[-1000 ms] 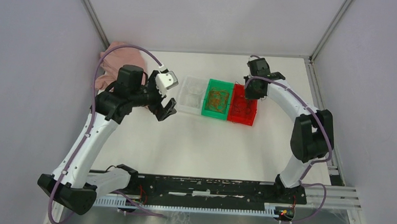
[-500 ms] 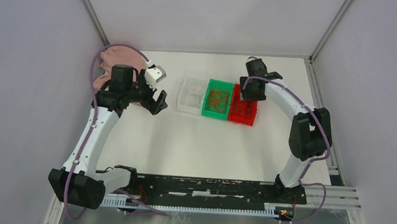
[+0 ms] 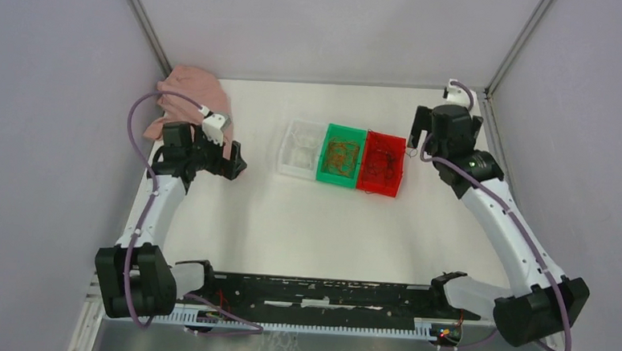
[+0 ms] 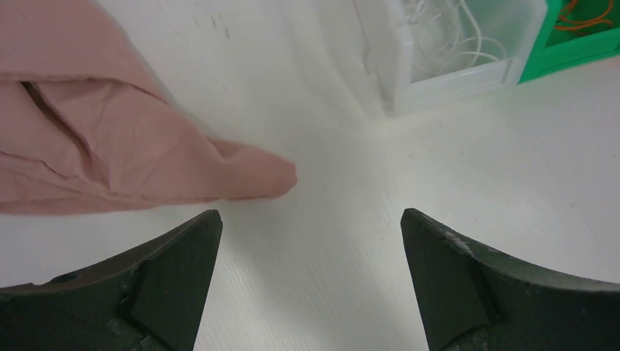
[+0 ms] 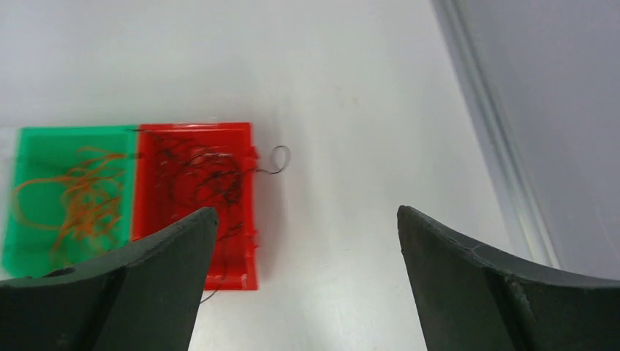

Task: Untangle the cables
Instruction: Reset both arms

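The cables lie sorted in three bins set side by side at the table's middle. Whitish wires (image 4: 446,36) fill the clear bin (image 3: 299,149). Orange wires (image 5: 80,197) curl in the green bin (image 3: 341,154). Black wires (image 5: 201,175) sit in the red bin (image 3: 381,163), with one black loop (image 5: 278,157) hanging over its right wall. My left gripper (image 4: 311,213) is open above bare table, left of the clear bin and beside the cloth. To the right of the red bin my right gripper (image 5: 306,210) is open, holding nothing.
A crumpled pink cloth (image 3: 191,93) lies at the back left corner, its tip (image 4: 270,175) just ahead of my left fingers. A metal frame rail (image 5: 497,146) runs along the table's right edge. The black base rail (image 3: 326,293) spans the near edge.
My right gripper has opened over the red bin and pulled back to the right of it. My left arm has drawn back leftwards toward the cloth, still open.
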Controlling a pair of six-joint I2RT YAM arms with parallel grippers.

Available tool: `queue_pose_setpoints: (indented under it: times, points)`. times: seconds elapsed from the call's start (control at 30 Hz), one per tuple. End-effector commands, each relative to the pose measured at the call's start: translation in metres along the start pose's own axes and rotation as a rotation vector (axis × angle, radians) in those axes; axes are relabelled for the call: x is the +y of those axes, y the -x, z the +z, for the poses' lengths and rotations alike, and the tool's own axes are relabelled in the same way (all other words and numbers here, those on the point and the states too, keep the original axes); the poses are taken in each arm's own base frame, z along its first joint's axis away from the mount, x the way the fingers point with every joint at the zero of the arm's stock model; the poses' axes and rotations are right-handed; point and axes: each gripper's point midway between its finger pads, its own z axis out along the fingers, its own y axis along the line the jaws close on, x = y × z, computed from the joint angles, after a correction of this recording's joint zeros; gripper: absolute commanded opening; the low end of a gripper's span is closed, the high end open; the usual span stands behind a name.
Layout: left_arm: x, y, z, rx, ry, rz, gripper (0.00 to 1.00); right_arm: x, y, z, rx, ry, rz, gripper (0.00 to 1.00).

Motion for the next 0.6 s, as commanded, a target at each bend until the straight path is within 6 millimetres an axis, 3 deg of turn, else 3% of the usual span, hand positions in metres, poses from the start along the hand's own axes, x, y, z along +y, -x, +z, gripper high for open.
queue_pose_setpoints:
  times: [0.0,0.07,0.13,0.3,0.43,0.57]
  points:
    - [0.025,0.004,0.014,-0.161,0.107,-0.042,0.99,-0.063,-0.026,0.008,-0.106,-0.318,0.022,0.99]
    - [0.030,-0.001,0.021,-0.219,0.136,-0.062,0.99,-0.083,-0.043,0.009,-0.160,-0.410,0.013,0.99]
    - [0.033,-0.005,0.029,-0.281,0.146,-0.075,0.99,-0.103,-0.072,0.013,-0.170,-0.491,0.009,0.99]
    - [0.043,-0.019,0.044,-0.382,0.200,-0.097,0.99,-0.134,-0.109,0.024,-0.214,-0.599,0.136,0.99]
    - [0.049,-0.028,0.048,-0.447,0.238,-0.070,0.99,-0.141,-0.131,0.043,-0.190,-0.621,0.170,0.99]
    - [0.044,-0.037,0.047,-0.506,0.243,-0.051,0.99,-0.135,-0.140,0.065,-0.213,-0.582,0.139,0.99]
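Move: Both hands are empty. The red box of dark cable lies about 9 cm ahead, 12 cm left and 24 cm below the right hand; the green box stands roughly 11 cm farther left. From the left hand the red box is some 13 cm ahead and 39 cm right, while the white box is about 15 cm ahead and 17 cm right, both about 15 cm lower. Right hand sinks 16 cm and swings 13 cm right, away from the boxes; left sinks 10 cm; both stay open. ##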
